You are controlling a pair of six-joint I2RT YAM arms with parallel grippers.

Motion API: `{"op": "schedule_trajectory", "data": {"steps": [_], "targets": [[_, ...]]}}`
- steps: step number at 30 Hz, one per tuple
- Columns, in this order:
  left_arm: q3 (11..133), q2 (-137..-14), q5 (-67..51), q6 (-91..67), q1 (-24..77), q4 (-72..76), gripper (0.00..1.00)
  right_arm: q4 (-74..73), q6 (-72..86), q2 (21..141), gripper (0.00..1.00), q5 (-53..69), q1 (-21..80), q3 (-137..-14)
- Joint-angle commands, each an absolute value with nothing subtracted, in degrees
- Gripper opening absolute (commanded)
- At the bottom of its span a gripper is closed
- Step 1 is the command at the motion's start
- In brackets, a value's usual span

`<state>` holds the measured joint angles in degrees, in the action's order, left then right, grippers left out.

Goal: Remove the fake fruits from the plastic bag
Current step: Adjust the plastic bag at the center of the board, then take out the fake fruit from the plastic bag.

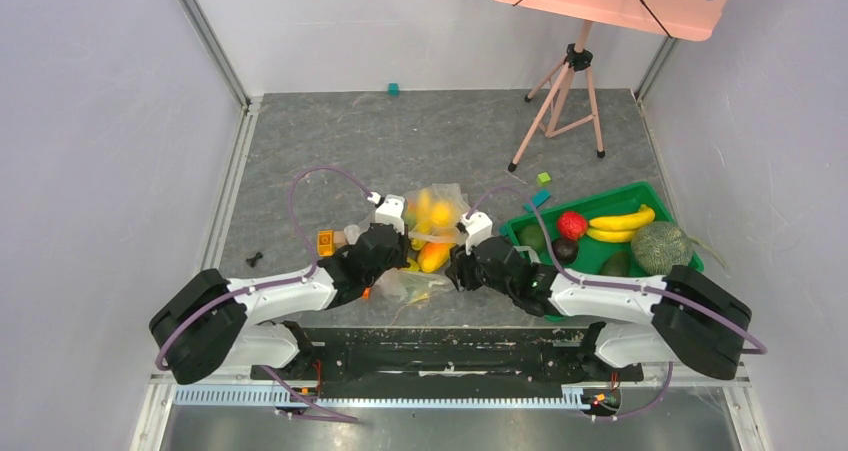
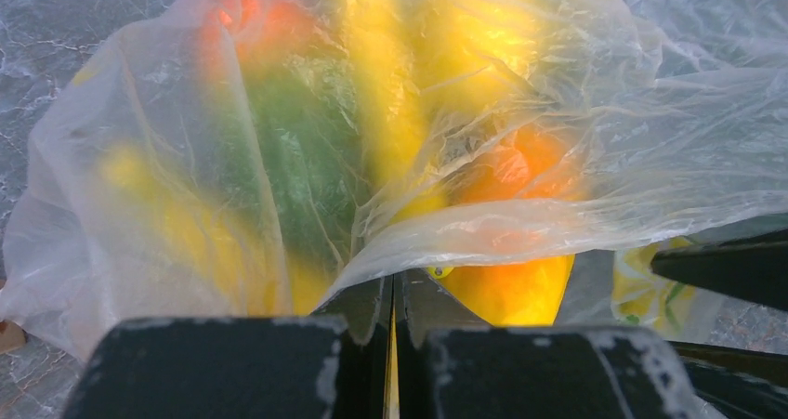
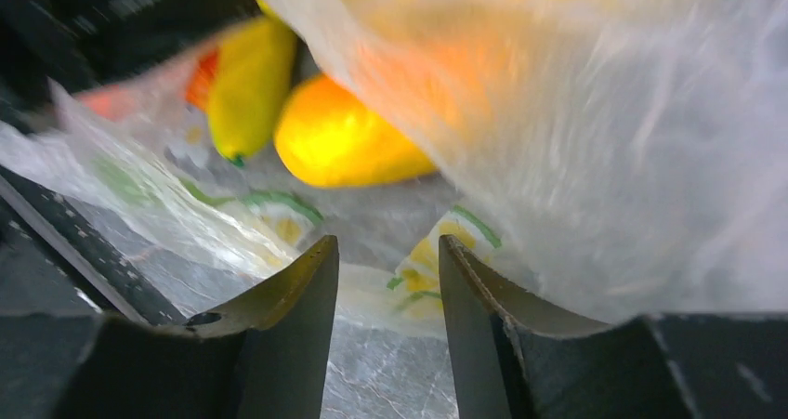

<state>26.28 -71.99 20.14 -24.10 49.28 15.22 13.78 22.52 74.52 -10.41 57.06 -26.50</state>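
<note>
The plastic bag (image 1: 436, 219) lies crumpled in the middle of the table between my two arms, with yellow, orange and green fake fruits showing through it (image 2: 279, 112). My left gripper (image 2: 398, 284) is shut, and the bag's film runs into its tips. An orange-yellow fruit (image 2: 511, 289) lies bare just under the bag's rim. My right gripper (image 3: 388, 252) is open at the bag's printed edge (image 3: 604, 159), with nothing between its fingers. An oval orange fruit (image 3: 348, 140) and a yellow one (image 3: 246, 80) lie just beyond it.
A green tray (image 1: 600, 197) at the right holds a banana (image 1: 622, 221), a red fruit (image 1: 572, 224), a netted melon (image 1: 660, 246) and dark pieces. A pink tripod (image 1: 565, 101) stands at the back. Small blocks (image 1: 325, 241) (image 1: 543, 178) (image 1: 393, 88) lie loose.
</note>
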Motion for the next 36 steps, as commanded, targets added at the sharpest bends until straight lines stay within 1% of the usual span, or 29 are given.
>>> {"op": "schedule_trajectory", "data": {"steps": [1,5,12,17,20,25,34,36], "targets": [[27.9,-72.9,19.1,-21.7,49.4,17.8,0.02,12.9,23.7,70.6,0.49,-14.6,57.1,-31.9],[28.0,-73.3,18.4,-21.7,49.4,17.8,0.02,13.2,24.6,71.5,0.50,-15.5,56.9,-34.9],[28.6,-74.1,17.4,-21.7,49.3,17.7,0.02,13.0,29.2,77.4,0.52,-13.3,54.1,-38.5],[29.2,-75.0,16.3,-21.6,49.4,17.4,0.02,13.2,33.8,80.2,0.58,-12.2,53.0,-38.1],[29.9,-76.0,15.8,-21.6,49.4,16.9,0.02,13.1,35.9,81.3,0.67,-12.2,52.7,-37.7],[30.6,-77.1,15.2,-21.8,49.4,16.2,0.02,12.6,38.2,83.4,0.76,-11.4,52.0,-38.0],[31.3,-78.2,14.4,-21.9,49.4,15.7,0.02,12.7,41.0,88.9,0.76,-11.1,50.7,-40.0],[31.6,-78.3,14.0,-21.9,49.4,15.6,0.02,12.7,41.5,90.4,0.78,-11.0,50.1,-40.5]]}}
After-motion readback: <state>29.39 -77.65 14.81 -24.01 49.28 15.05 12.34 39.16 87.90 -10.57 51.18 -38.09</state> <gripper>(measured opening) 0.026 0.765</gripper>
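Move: The orange-yellow fake fruit in the plastic bag's mouth lies about 5 cm ahead of the right hand, 4 cm to its left and some 3 cm lower. A small yellow fruit is 4 cm ahead and 9 cm left of the right hand, and the yellow fruits under the upper film are about 14 cm ahead, 4 cm left. From the left hand the orange-yellow fruit is about 5 cm to the right and 1 cm ahead. The right hand lifts some 7 cm while swinging forward and a little left, clear of the lower flap, then sinks about as far again beside the left gripper with its fingers spreading wide around the orange-yellow fruit and its wrist turning about 15 degrees clockwise and tipping down. The left hand, its fingers still shut at the bag's upper lip, eases about 2 cm to the right and slightly down towards the fruit. ##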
